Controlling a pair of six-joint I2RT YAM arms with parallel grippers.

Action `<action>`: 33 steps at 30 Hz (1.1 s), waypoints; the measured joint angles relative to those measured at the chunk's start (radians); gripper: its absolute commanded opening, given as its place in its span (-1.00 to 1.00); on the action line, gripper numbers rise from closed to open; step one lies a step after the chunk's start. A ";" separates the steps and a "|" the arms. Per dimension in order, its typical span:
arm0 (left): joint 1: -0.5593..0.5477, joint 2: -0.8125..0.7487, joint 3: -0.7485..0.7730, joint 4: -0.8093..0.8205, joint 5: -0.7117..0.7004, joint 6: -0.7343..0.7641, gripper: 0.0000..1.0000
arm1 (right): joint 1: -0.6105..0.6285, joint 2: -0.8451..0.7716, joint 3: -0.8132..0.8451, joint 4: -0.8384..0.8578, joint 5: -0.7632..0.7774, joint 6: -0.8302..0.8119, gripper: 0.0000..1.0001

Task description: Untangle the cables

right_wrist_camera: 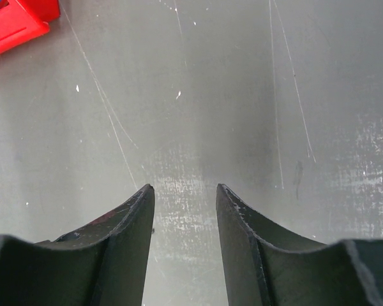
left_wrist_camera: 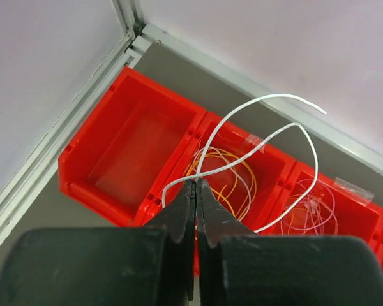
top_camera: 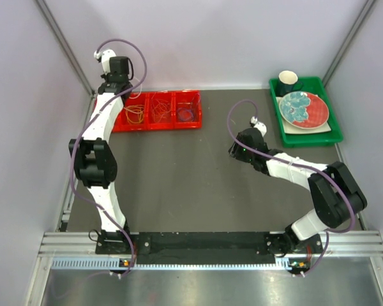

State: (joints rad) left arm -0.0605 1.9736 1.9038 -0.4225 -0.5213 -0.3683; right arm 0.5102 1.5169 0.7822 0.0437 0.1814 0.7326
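Note:
My left gripper (left_wrist_camera: 196, 182) is shut on a thin white cable (left_wrist_camera: 268, 98) and holds it above the red bins (left_wrist_camera: 124, 83); the cable arcs up and to the right in two loops. Under it, orange and yellow cables (left_wrist_camera: 233, 171) lie in the second bin. A tangle of white, pink and orange cables (left_wrist_camera: 313, 209) lies in the third bin. The leftmost bin (left_wrist_camera: 131, 150) holds nothing. In the top view my left gripper (top_camera: 133, 95) is over the red bins (top_camera: 191, 124) at the back left. My right gripper (right_wrist_camera: 185, 188) is open and empty, low over the bare grey table (right_wrist_camera: 242, 95).
A green tray (top_camera: 335, 136) at the back right holds a plate (top_camera: 303, 108) and a dark cup (top_camera: 288, 81). White walls with metal frame rails close off the back and sides. My right gripper (top_camera: 232, 150) sits mid-table, right of the bins.

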 measured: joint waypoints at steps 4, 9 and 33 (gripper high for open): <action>0.000 0.025 -0.010 0.004 -0.011 -0.005 -1.00 | 0.000 0.000 0.000 -0.001 0.000 0.000 -0.13; 0.000 0.090 0.000 -0.013 -0.020 -0.019 -1.00 | 0.000 0.005 0.008 -0.007 -0.002 -0.004 -0.13; -0.130 0.083 0.003 -0.063 -0.046 0.035 0.98 | 0.000 0.016 0.019 -0.010 -0.007 -0.007 -0.14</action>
State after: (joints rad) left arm -0.1909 2.0563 1.9068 -0.4850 -0.5674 -0.3332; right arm 0.5102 1.5333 0.8017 0.0341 0.1741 0.7254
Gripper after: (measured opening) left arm 0.987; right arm 0.435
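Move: My left hand still holds the white cable, high over the red organizer. The compartment with the yellow cable is some 23 cm below it, about 5 cm ahead and 4 cm to the right. The empty end compartment lies about 11 cm left of that one, and the compartment with the thin red cables about 11 cm right of it. From my idle right hand, the yellow-cable compartment is roughly 22 cm ahead, 42 cm left and 5 cm lower. I lower the white cable about 10 cm towards the yellow-cable compartment with my left hand, tipping the fingers some 10 degrees further down. There I stop and spread the fingers wide to let go of the cable, then swing the open hand about 6 cm right and 5 cm up, towards the red-cable side. ##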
